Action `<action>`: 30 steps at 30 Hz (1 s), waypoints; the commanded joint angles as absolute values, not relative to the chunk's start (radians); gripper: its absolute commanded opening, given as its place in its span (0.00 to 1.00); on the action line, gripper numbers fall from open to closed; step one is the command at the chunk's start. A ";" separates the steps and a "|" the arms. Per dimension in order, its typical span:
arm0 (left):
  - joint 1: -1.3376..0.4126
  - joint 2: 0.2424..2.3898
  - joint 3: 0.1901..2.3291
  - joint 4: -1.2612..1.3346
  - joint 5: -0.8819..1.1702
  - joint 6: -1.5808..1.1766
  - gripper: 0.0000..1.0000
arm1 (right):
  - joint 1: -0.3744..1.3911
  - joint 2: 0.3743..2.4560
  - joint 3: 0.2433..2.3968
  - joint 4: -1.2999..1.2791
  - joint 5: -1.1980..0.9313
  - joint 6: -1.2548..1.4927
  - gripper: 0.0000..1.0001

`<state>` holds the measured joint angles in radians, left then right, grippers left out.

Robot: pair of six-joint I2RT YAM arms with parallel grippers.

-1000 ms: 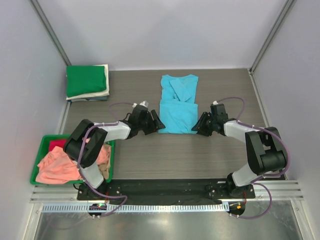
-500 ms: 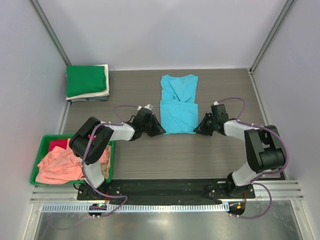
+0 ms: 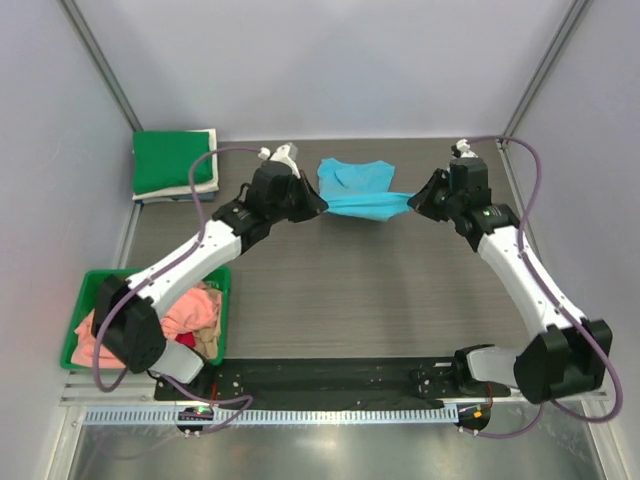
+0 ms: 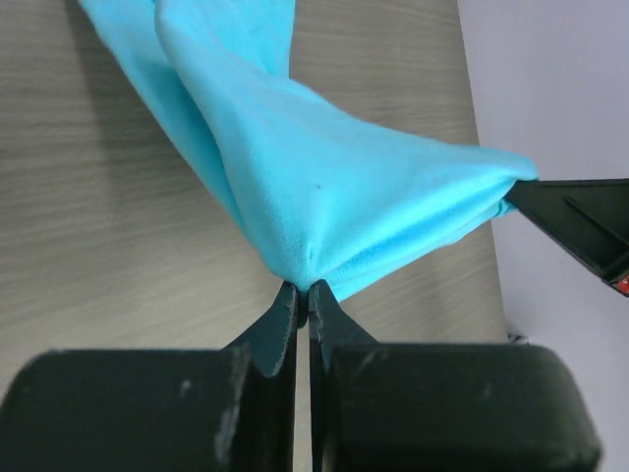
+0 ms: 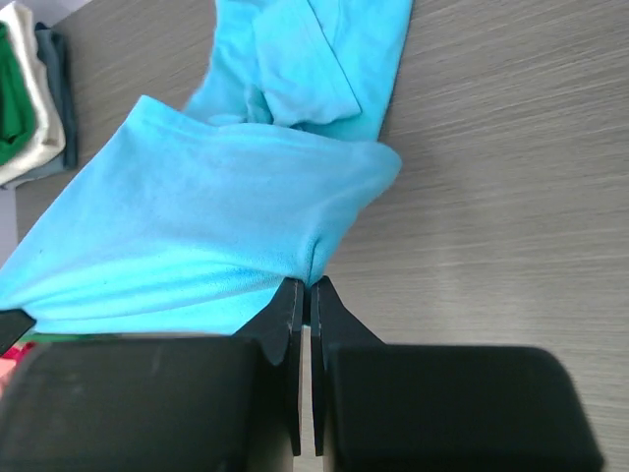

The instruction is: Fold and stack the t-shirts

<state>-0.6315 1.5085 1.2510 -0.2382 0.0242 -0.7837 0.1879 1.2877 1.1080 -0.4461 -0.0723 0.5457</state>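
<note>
A sky-blue t-shirt (image 3: 358, 190) lies at the back middle of the table, its near hem lifted and stretched between both grippers. My left gripper (image 3: 320, 203) is shut on the hem's left corner; in the left wrist view the cloth (image 4: 324, 187) bunches at the fingertips (image 4: 303, 293). My right gripper (image 3: 413, 196) is shut on the right corner, where the blue cloth (image 5: 206, 226) is pinched at its tips (image 5: 308, 285). The collar end of the blue shirt rests on the table. A folded green t-shirt (image 3: 172, 160) tops a stack at the back left, over a cream one (image 3: 205, 187).
A green plastic bin (image 3: 87, 290) at the front left holds crumpled salmon-pink (image 3: 185, 310) and red (image 3: 196, 335) shirts. Grey walls and metal posts close in the table on three sides. The arm bases stand on a black rail (image 3: 330, 375) at the near edge.
Both grippers shut on the near corners of the blue shirt, then rose and moved toward the back, carrying the hem up over the rest of the shirt.
</note>
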 commanded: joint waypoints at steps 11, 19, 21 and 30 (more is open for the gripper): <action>-0.764 1.318 0.821 -0.241 -0.015 -0.929 0.00 | 0.317 1.100 0.753 -0.546 -0.104 0.540 0.01; -0.847 1.241 0.758 -0.242 -0.043 -1.018 0.00 | 0.353 1.068 0.724 -0.520 -0.219 0.581 0.01; -0.857 1.235 0.756 -0.244 -0.063 -1.031 0.00 | 0.374 1.068 0.718 -0.508 -0.239 0.589 0.09; -0.884 1.180 0.637 -0.222 -0.107 -1.098 0.01 | 0.494 1.006 0.487 -0.376 -0.218 0.693 0.71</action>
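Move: Each hand holds an end of the turquoise t-shirt's hem, roughly 20 cm above the table and some 19 cm apart. The bare table they bring it back to lies about 16 cm straight back of either hand. The shirt's shoulders lie some 19 cm ahead and 10 cm right of the left hand, or about 18 cm ahead and 9 cm left of the right. From the left hand, the folded stack is about 38 cm left and 23 ahead, the green bin 35 left and 15 back. Still pinching the hem ends, both hands sweep the t-shirt back towards the bases and down together, some 16 cm back and 14 down, with a brief small rise partway; the wrists tip about 20 degrees further down. Late on, the right hand's fingers open wide and let go of its corner as it turns slightly counter-clockwise and edges left. The left keeps its pinch, still above the table. ##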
